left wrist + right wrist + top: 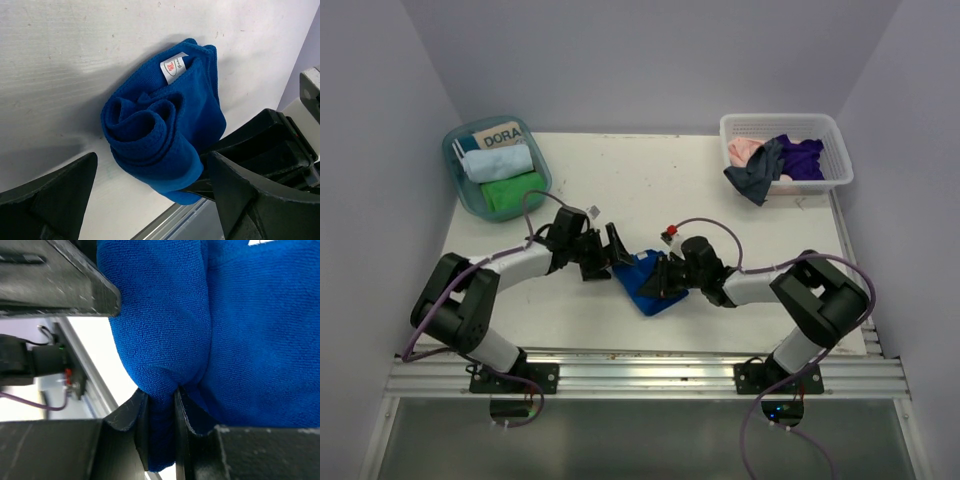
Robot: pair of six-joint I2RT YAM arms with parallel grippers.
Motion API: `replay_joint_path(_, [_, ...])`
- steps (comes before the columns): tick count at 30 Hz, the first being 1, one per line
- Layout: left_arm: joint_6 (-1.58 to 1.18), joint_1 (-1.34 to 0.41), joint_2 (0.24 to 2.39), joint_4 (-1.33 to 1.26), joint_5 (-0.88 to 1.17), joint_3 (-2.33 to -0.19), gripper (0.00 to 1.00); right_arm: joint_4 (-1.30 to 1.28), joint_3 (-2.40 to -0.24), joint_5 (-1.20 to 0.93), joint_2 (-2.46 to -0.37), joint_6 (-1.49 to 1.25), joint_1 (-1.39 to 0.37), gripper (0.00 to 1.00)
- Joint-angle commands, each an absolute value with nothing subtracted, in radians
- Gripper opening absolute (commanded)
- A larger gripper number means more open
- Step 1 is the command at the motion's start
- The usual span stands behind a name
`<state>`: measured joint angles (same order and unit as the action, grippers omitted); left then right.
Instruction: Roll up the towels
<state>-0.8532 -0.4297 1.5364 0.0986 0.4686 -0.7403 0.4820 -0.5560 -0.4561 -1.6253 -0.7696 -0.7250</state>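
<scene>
A royal blue towel [642, 285] lies loosely rolled on the white table [720, 200], between my two arms. Its spiral end faces the left wrist camera, so the roll [160, 135] and its white tag [171, 67] show plainly there. My left gripper [150, 200] stands wide open just short of the roll and touches nothing; from above, this gripper [613, 258] is at the towel's left edge. My right gripper [161, 435] is shut on a pinched fold of the blue towel [240, 330], at the towel's right side [660, 278].
A teal bin [458, 180] at the back left holds a rolled light blue towel [498, 163], a green towel [515, 192] and a box marked DORA [500, 138]. A white basket [820, 130] at the back right holds pink, grey and purple towels. The table's metal front rail [640, 375] runs close in front of the roll.
</scene>
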Motion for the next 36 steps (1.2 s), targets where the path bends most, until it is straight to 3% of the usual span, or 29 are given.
replay_joint_path(1, [-0.851,-0.449,1.574,0.028,0.480,-0.761,0.93,0.621,-0.506,-0.580,-1.664,-0.880,-0.692,0.00])
replay_joint_path(9, [-0.854,-0.477,1.635,0.017,0.448,-0.768,0.72,0.663,-0.502,-0.617,-1.710,-0.899,-0.676,0.00])
replay_joint_path(12, [-0.864,-0.482,1.649,0.017,0.442,-0.776,0.60,0.586,-0.525,-0.604,-1.707,-0.865,-0.675,0.00])
replay_joint_path(14, [-0.870,-0.485,1.649,0.023,0.436,-0.781,0.45,0.501,-0.560,-0.580,-1.697,-0.806,-0.676,0.00])
replay_joint_path(16, [-0.870,-0.488,1.643,0.052,0.433,-0.798,0.31,0.336,-0.587,-0.496,-1.660,-0.722,-0.683,0.13])
replay_joint_path(17, [-0.871,-0.488,1.643,0.069,0.427,-0.805,0.26,0.287,-0.612,-0.468,-1.642,-0.695,-0.684,0.26])
replay_joint_path(19, [-0.873,-0.489,1.643,0.123,0.425,-0.831,0.17,0.158,-0.636,-0.383,-1.588,-0.629,-0.696,0.38])
replay_joint_path(21, [-0.879,-0.491,1.638,0.159,0.417,-0.842,0.16,0.035,-0.682,-0.319,-1.546,-0.592,-0.712,0.49])
replay_joint_path(24, [-0.899,-0.494,1.617,0.184,0.405,-0.836,0.15,-0.117,-0.755,-0.168,-1.464,-0.522,-0.771,0.56])
replay_joint_path(36, [-0.934,-0.499,1.595,0.204,0.382,-0.811,0.16,-0.422,-1.041,0.509,-1.532,-0.373,-1.120,0.59])
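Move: The blue towel's rolled edge has its far-left end about 2 cm to the left hand's right, level with it in reach and some 2 cm below. The white label is about 5 cm to the left hand's right, 1 cm farther out and 3 cm down. From the right hand, already pinching the roll's near part, that far-left end lies about 5 cm ahead and 3 cm left, with the label some 7 cm straight ahead. The towel roll's far-left end is taken by the left hand, which sinks about 2 cm while easing right and closes its wide-open fingers around it. The right hand keeps its pinch on the near part, almost in place, until the left has closed, then opens, lets go and rises about 6 cm, its wrist tilting some 40 degrees to point more steeply down. ##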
